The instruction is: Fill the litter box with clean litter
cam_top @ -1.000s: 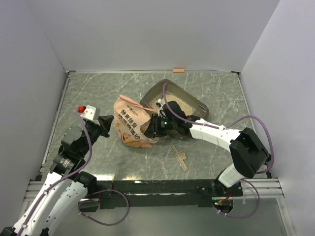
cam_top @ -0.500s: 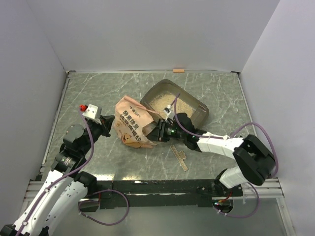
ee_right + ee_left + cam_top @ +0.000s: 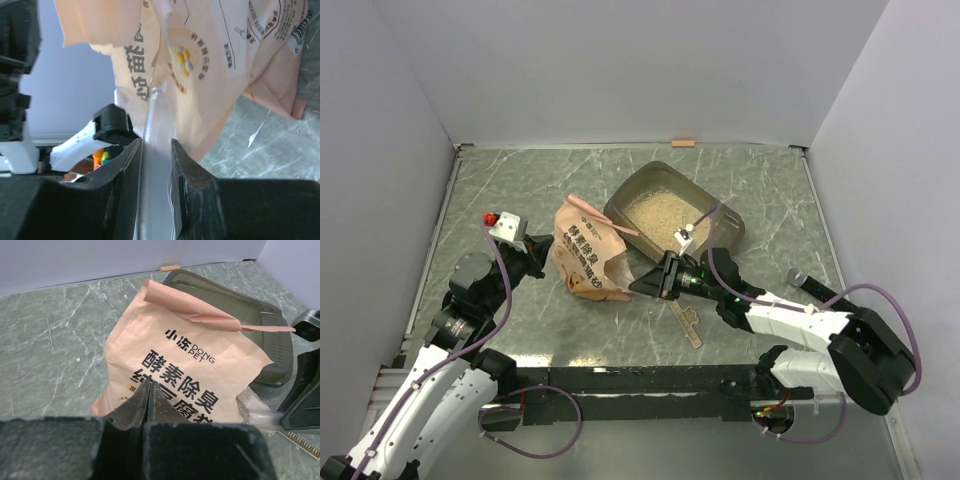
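Note:
The litter box point(image 3: 722, 222), a dark translucent tray, sits right of centre with pale clean litter point(image 3: 658, 213) spread inside. The crinkled orange bag point(image 3: 588, 252) stands tilted just left of it, its torn top leaning against the box rim. My right gripper point(image 3: 648, 283) is shut on the clear film at the bag's right side, with the bag point(image 3: 200, 55) hanging past the jaws. My left gripper point(image 3: 540, 256) is shut, its tips point(image 3: 148, 385) against the bag's printed face point(image 3: 200, 355), and no fold shows between them. The box rim point(image 3: 272, 335) shows behind the bag.
A tan strip point(image 3: 685, 320) lies on the marble table near the right arm. A small orange piece point(image 3: 683, 143) rests at the back wall. White walls close in the left, back and right sides.
My right arm has drawn back toward the near edge and risen a little, pulling the bag's right side away from the box. More litter shows in the box. The left gripper has hardly moved.

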Controlling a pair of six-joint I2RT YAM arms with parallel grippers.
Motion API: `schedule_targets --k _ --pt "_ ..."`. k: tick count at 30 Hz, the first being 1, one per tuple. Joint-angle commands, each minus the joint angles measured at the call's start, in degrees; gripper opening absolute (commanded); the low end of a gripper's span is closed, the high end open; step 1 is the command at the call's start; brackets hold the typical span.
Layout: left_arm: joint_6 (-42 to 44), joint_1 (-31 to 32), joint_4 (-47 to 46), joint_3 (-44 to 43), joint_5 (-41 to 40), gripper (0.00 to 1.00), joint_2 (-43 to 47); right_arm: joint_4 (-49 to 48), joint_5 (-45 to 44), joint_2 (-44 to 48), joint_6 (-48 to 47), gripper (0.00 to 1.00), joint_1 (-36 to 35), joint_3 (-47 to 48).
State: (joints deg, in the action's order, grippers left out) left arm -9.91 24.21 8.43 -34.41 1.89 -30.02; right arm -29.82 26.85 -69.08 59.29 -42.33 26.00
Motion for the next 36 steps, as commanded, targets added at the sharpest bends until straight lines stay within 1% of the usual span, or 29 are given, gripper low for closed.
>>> schedule_targets --k 1,6,16,23,27,31,36 --pt "0.7 0.2 -1.8 -0.5 1.8 0.01 0.2 -7.0 0.2 5.7 4.3 0.00 0.8 -3.9" --pt "0.8 0.2 -2.7 0.0 2.7 0.01 0.8 -5.5 -1.5 11.0 6.1 0.00 0.8 -7.6" --pt "1.0 0.2 -4.7 1.0 4.3 0.01 2.3 -0.2 -6.6 25.8 11.6 0.00 0.8 -14.0" --pt "1.0 0.2 -5.8 1.5 5.3 0.01 3.1 9.5 -10.3 35.1 14.7 0.00 1.0 -16.3" --pt "1.0 0.2 -6.1 1.7 4.9 0.01 3.6 12.9 -10.3 39.0 16.6 0.00 1.1 -17.6" --pt "0.8 0.2 -6.1 1.7 3.2 0.01 3.6 17.5 -10.9 45.1 17.4 0.00 1.1 -18.2" --pt "0.3 0.2 -6.0 1.8 -0.3 0.01 4.7 24.5 -11.1 49.5 17.8 0.00 1.0 -16.9"
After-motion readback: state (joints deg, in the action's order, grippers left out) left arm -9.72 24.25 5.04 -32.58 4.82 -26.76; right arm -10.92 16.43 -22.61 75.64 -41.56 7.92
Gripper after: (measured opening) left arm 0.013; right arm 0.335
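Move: The scoop, already held by its handle in the right hand, has its bowl inside the bag's mouth. From that hand the litter box it serves lies about 19 cm ahead and 7 cm to the right, roughly 14 cm lower. The bag's middle is some 12 cm left and 6 cm ahead, 5 cm lower; the bag clip lies 10 cm right, 6 cm back, 15 cm below. From the left hand, the box is some 27 cm right, 13 cm ahead and 23 cm below. The scoop is drawn bowl-last out through the bag's mouth, the right hand keeping its grip on the handle and going steadily right and back, roughly 9 cm in all, rising slightly at first and then dipping a little. Meanwhile the wrist lifts the bowl end by about 10 degrees towards level and swings clockwise about as much. ##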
